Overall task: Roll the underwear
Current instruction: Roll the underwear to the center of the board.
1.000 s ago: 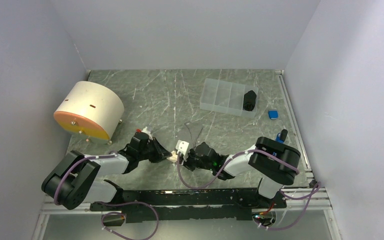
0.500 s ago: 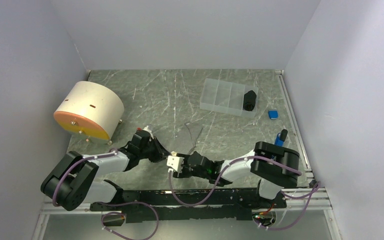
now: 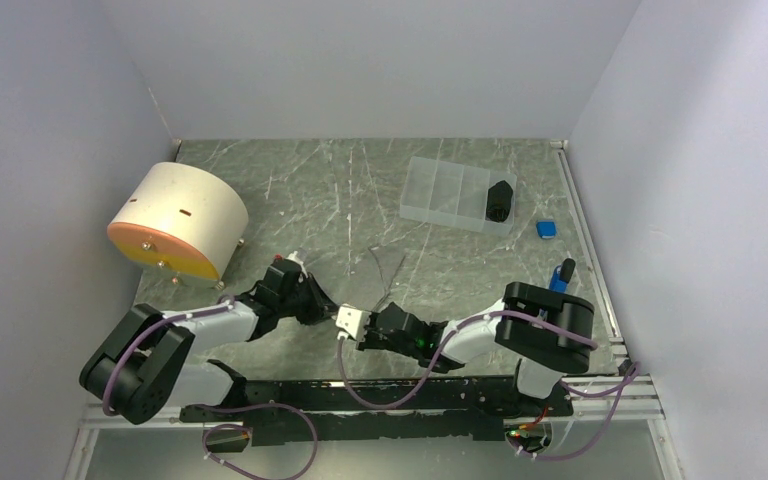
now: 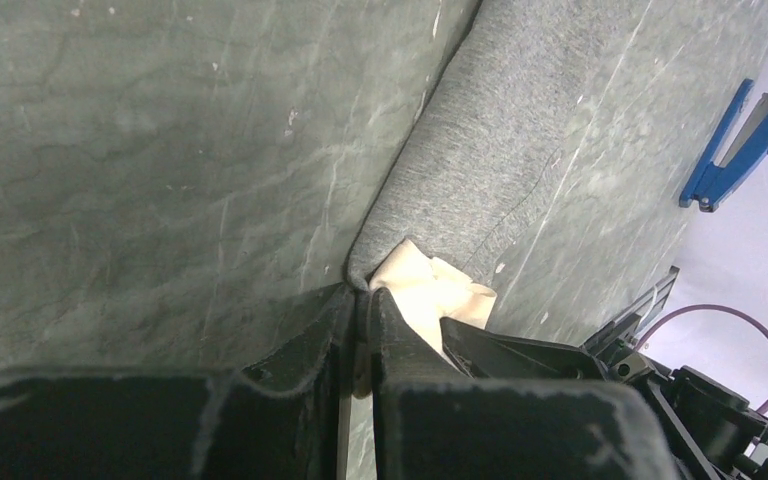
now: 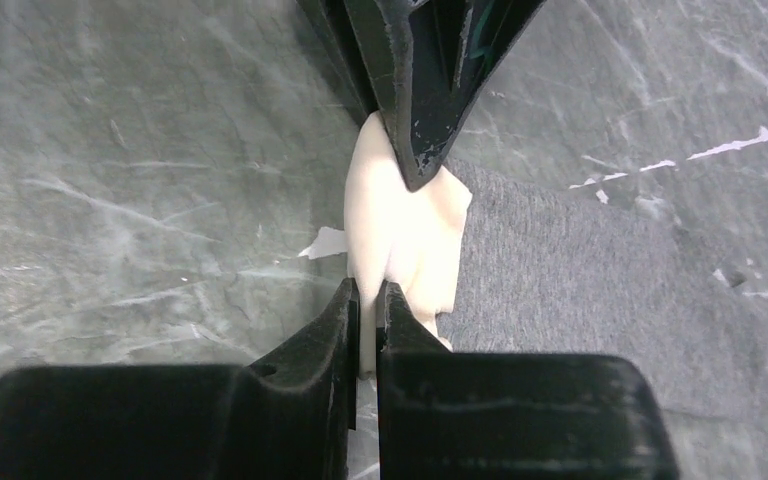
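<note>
The underwear is a grey cloth (image 4: 490, 150) with a cream band (image 4: 430, 290), lying on the marbled table. In the left wrist view my left gripper (image 4: 360, 300) is shut on the cloth's near corner, where grey meets cream. In the right wrist view my right gripper (image 5: 367, 295) is shut on the cream band (image 5: 400, 220), and the grey cloth (image 5: 600, 270) spreads to its right. The left gripper's fingers (image 5: 420, 80) pinch the same band from the far side. From above, the left gripper (image 3: 326, 309) and the right gripper (image 3: 341, 323) meet tip to tip. The cloth hardly shows there.
A white drum with an orange face (image 3: 178, 220) lies at the left. A clear compartment box (image 3: 445, 192) holding a black object (image 3: 500, 200) stands at the back right. A small blue item (image 3: 546, 229) and a blue clip (image 3: 563, 272) sit by the right rail.
My right gripper has turned in place. It opened and has shut again on the cream band. The left gripper has barely moved.
</note>
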Robot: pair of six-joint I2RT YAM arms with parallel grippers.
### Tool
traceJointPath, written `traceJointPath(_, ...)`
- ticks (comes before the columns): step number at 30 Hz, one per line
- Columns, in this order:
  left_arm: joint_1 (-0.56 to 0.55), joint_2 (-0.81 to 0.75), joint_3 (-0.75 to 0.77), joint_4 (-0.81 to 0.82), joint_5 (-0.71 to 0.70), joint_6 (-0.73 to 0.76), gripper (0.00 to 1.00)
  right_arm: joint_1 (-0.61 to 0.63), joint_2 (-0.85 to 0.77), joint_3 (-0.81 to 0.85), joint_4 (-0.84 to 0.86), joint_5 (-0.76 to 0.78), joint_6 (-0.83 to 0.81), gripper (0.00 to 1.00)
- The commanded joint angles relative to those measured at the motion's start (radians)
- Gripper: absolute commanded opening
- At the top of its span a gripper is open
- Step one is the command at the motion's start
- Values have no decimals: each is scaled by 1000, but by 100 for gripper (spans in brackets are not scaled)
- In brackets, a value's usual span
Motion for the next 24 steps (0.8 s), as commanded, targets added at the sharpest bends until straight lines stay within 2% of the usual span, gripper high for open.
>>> traceJointPath(1, -2, -30, 9, -104, -40, 14, 17, -2, -18, -23, 63, -115, 171, 0)
traceJointPath(6, 4, -99, 36, -192, -78, 24, 48, -65, 3, -60, 168, -312, 380, 0)
traceJointPath(11, 27, -194, 43, -273, -106, 38, 59, -194, 45, -68, 223, -508, 694, 0)
traceJointPath(16, 29, -284, 33, -258, -112, 50, 69, -296, 141, -49, 272, -644, 971, 0)
traceJointPath(19, 30, -307, 28, -243, -98, 70, 71, -331, 196, -34, 270, -679, 1092, 0)
traceJointPath(24, 29, -322, 25, -252, -86, 129, 71, -382, 290, -58, 408, -715, 1266, 0)
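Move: Between the two hands lies the underwear's beige rolled end, pinched by both: its middle is about 2 cm back and 1 cm right of the left hand, and some 2 cm ahead and 1 cm left of the right hand. From the left hand the grey strip centres about 6 cm ahead and 7 cm right, just below finger height. A white scrap lies on the table roughly 3 cm back and 1 cm right of that hand. Keeping its pinch on the beige end, the right hand rolls some 70 degrees about its own fingers, over forward towards the grey strip, while easing back about 2 cm and then forward about 1 cm again. The left fingers open wide and let go of their end, the hand drawing about 2.5 cm left and rising some 4 cm clear. ##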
